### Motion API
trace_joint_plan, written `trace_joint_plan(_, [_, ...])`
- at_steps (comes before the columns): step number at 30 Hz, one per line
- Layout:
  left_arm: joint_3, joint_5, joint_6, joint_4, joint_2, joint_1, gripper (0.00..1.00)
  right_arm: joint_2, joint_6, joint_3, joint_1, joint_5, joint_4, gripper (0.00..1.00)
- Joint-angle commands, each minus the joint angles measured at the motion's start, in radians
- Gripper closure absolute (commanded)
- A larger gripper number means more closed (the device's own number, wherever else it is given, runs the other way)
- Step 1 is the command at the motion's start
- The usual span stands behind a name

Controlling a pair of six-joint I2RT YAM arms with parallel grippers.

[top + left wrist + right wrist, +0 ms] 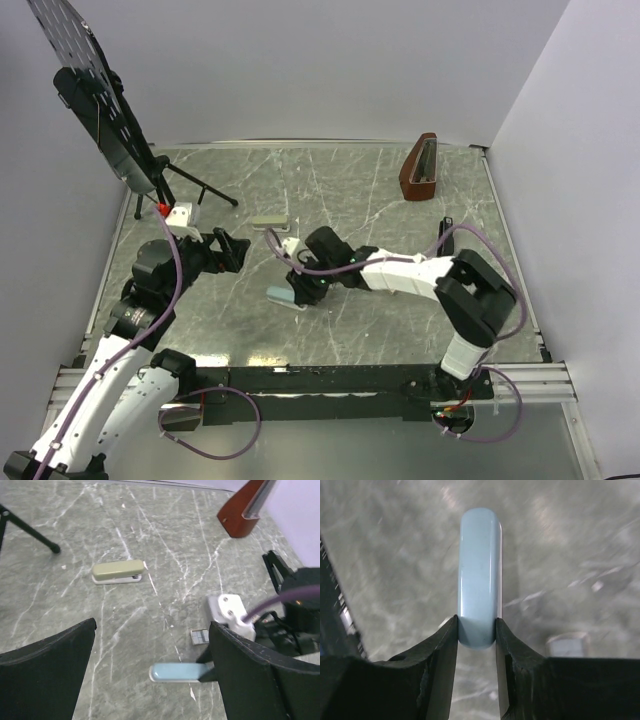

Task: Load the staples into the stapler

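Observation:
My right gripper [297, 295] is shut on one end of a light blue stapler [479, 575], which is low over the marble table or on it; I cannot tell which. It also shows in the left wrist view [177, 672]. A small greyish rectangular box [200, 636] lies just beyond it, blurred in the right wrist view [567, 642]. A slim black object [446, 232], possibly the black stapler, sits near the right arm [274, 567]. Staple strips show in the small box. My left gripper [232, 250] is open and empty [152, 625], left of the blue stapler.
A grey-green stapler [268, 220] lies at mid-table [118, 572]. A red-brown holder [420, 168] stands at the back right. A tripod with a black plate [100, 110] stands at the back left, one leg [30, 530] reaching onto the table.

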Motion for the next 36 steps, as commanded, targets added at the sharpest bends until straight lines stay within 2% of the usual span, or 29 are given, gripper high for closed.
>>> trace_joint_plan(1, [-0.016, 0.079, 0.033, 0.072, 0.014, 0.007, 0.00, -0.106, 0.009, -0.096, 0.020, -0.002, -0.010, 0.86])
trace_joint_plan(5, [-0.019, 0.174, 0.042, 0.101, 0.041, 0.007, 0.01, -0.164, 0.022, -0.161, 0.024, -0.002, 0.004, 0.78])
trace_joint_plan(6, [-0.019, 0.199, 0.048, 0.107, 0.056, 0.007, 0.01, -0.179, 0.035, -0.173, 0.024, -0.004, 0.031, 0.73])
trace_joint_plan(8, [-0.019, 0.249, 0.050, 0.120, 0.074, 0.007, 0.01, -0.240, 0.046, -0.199, 0.024, -0.001, 0.050, 0.59])
trace_joint_plan(9, [-0.019, 0.297, 0.053, 0.123, 0.093, 0.005, 0.01, -0.261, 0.055, -0.205, 0.023, 0.004, 0.056, 0.47])
trace_joint_plan(11, [-0.018, 0.329, 0.065, 0.124, 0.111, 0.001, 0.01, -0.341, 0.066, -0.237, 0.023, 0.028, 0.073, 0.40])
trace_joint_plan(12, [-0.018, 0.349, 0.070, 0.123, 0.129, -0.004, 0.01, -0.372, 0.074, -0.253, 0.023, 0.043, 0.082, 0.30])
trace_joint_plan(15, [-0.005, 0.349, 0.103, 0.106, 0.168, -0.061, 0.00, -0.503, 0.101, -0.319, 0.004, 0.127, 0.116, 0.15])
trace_joint_plan(19, [0.018, 0.229, 0.204, 0.051, 0.212, -0.272, 0.01, -0.690, 0.140, -0.443, -0.031, 0.273, 0.202, 0.01])
trace_joint_plan(23, [0.028, 0.217, 0.344, 0.011, 0.274, -0.430, 0.01, -0.920, 0.216, -0.619, -0.039, 0.421, 0.370, 0.00])
trace_joint_plan(24, [0.040, 0.222, 0.388, -0.003, 0.312, -0.474, 0.00, -0.952, 0.230, -0.648, -0.040, 0.508, 0.400, 0.00])
trace_joint_plan(27, [0.083, 0.254, 0.502, -0.078, 0.405, -0.554, 0.01, -1.063, 0.285, -0.741, -0.043, 0.626, 0.466, 0.00])
trace_joint_plan(31, [0.139, 0.241, 0.640, -0.150, 0.528, -0.631, 0.01, -1.188, 0.309, -0.836, -0.046, 0.758, 0.498, 0.00])
trace_joint_plan(36, [0.191, 0.247, 0.823, -0.186, 0.631, -0.654, 0.02, -1.287, 0.293, -0.903, -0.046, 0.789, 0.524, 0.00])
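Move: The right fingers already hold the light blue stapler by its right end, its middle about 4 cm to their left; the spot it is taken to lies some 4 cm back and 3 cm right. The staples lie 5 cm ahead and 6 cm right of that hand, the green stapler 21 cm ahead and 8 cm left. From the left hand, the blue stapler is about 3 cm back, 10 cm right and 20 cm below, the staples 1 cm ahead and 20 cm right. The right hand keeps its pinch while carrying the blue stapler level, back and to the right by about 4 cm each way, then opens wide, lets go and withdraws to the right, rising nearly 10 cm and turning clockwise. Meanwhile the open left hand sweeps right, down and back, each by roughly 12 to 17 cm, turning clockwise so its fingers swing from forward to right and down towards the stapler, still without touching it. ##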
